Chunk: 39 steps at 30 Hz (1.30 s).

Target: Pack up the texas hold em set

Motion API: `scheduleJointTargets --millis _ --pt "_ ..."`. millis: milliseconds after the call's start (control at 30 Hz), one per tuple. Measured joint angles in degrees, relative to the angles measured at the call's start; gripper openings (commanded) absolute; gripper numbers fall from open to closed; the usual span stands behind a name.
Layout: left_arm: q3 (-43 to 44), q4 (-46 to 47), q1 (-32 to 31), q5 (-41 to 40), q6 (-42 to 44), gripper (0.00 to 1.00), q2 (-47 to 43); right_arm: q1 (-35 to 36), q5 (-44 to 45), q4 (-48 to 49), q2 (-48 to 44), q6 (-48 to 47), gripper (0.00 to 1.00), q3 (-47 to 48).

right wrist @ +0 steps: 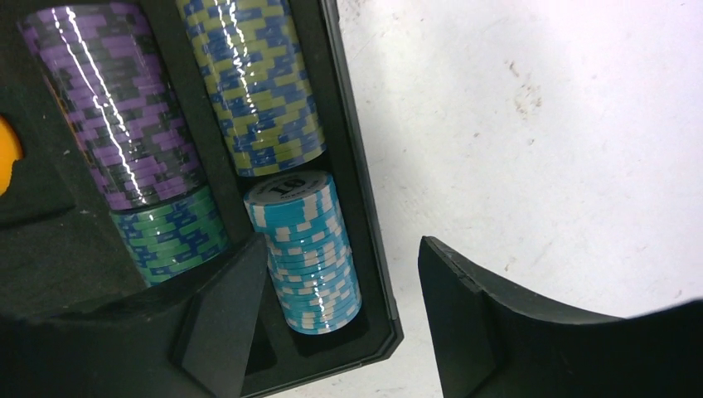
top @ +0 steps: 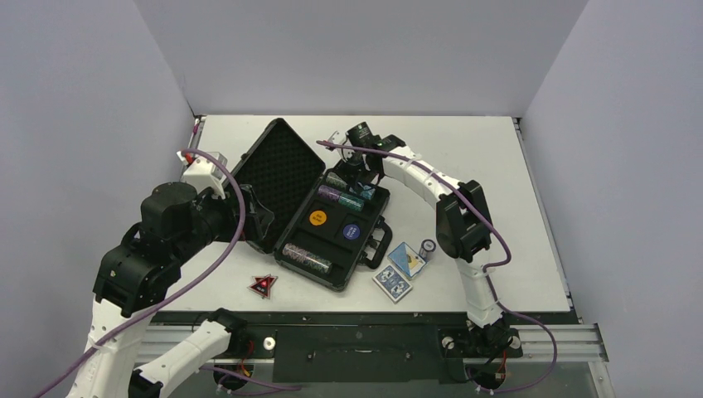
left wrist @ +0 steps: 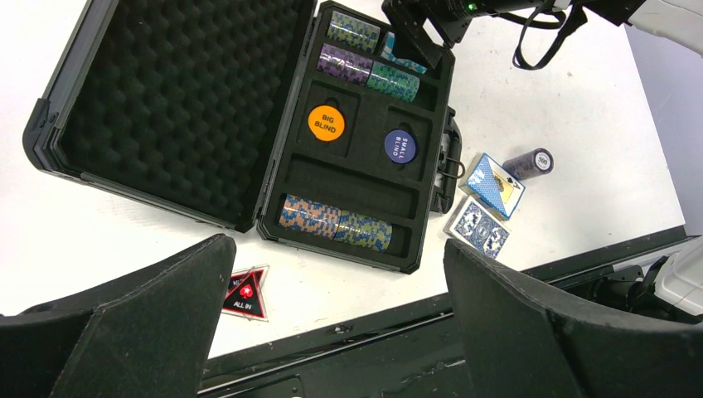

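The black case [top: 327,240] of the texas hold em set lies open mid-table, lid [top: 278,178] leaning left. Several chip rolls fill its slots, along with an orange button [left wrist: 326,123] and a blue button [left wrist: 400,146]. My right gripper [right wrist: 340,265] is open over the far right corner. A light-blue chip roll [right wrist: 307,257] lies in its slot beside the left finger; the other finger hangs outside the case. My left gripper [left wrist: 336,249] is open and empty, high over the near left. On the table lie two blue decks [left wrist: 494,184] [left wrist: 479,228], a dark chip roll [left wrist: 530,162] and two overlapping triangles.
The case handle [left wrist: 452,162] sticks out toward the decks. A black rail [top: 356,319] runs along the table's near edge. Grey walls stand behind and to both sides. The right arm [top: 414,170] arches over the table's far right.
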Motion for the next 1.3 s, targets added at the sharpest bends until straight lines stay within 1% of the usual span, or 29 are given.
scheduleJointTargets --millis 333,600,667,900,1033,1300 --pt "0.0 0.0 0.0 0.0 0.0 0.96 0.4 0.1 1.4 1.6 0.0 0.3 0.64 0.5" --pt "0.0 0.0 0.0 -0.2 0.0 0.96 0.5 0.4 4.6 3.2 -1.4 4.2 0.63 0.4" --pt "0.0 0.0 0.0 -0.3 0.0 0.96 0.4 0.4 5.2 4.5 -3.7 5.7 0.63 -0.9" --pt "-0.1 -0.4 0.0 -0.5 -1.0 0.96 -0.8 0.5 6.1 9.1 -17.4 10.9 0.63 -8.9" --pt "-0.3 -1.4 0.0 -0.8 -1.7 0.96 -1.7 0.8 7.2 10.2 -23.3 13.3 0.62 -12.6" --pt "-4.6 -4.3 0.0 -6.4 -5.3 0.96 -5.1 4.2 10.7 10.2 -33.9 17.0 0.62 -23.0"
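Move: Right gripper: the light blue chip stack just released lies some 3 cm below it and 1 cm back, with the green chips about 4 cm back and 3 cm left. The loose dark chip stack stands roughly 17 cm back, 18 cm right; the nearer-to-case blue card deck about 20 cm back, 12 cm right. Left gripper: the red triangle plaques lie some 7 cm left, 2 cm back and 28 cm below; the orange chips about 7 cm ahead, 2 cm right. Ease the open right gripper off the light blue chips, then lift it straight up about 14 cm, tilting the wrist some 25 degrees, and carry it back and slightly right above the case. Late on, bring the wide-open left gripper a few centimetres left, down and back towards the red triangle plaques, without touching them. ##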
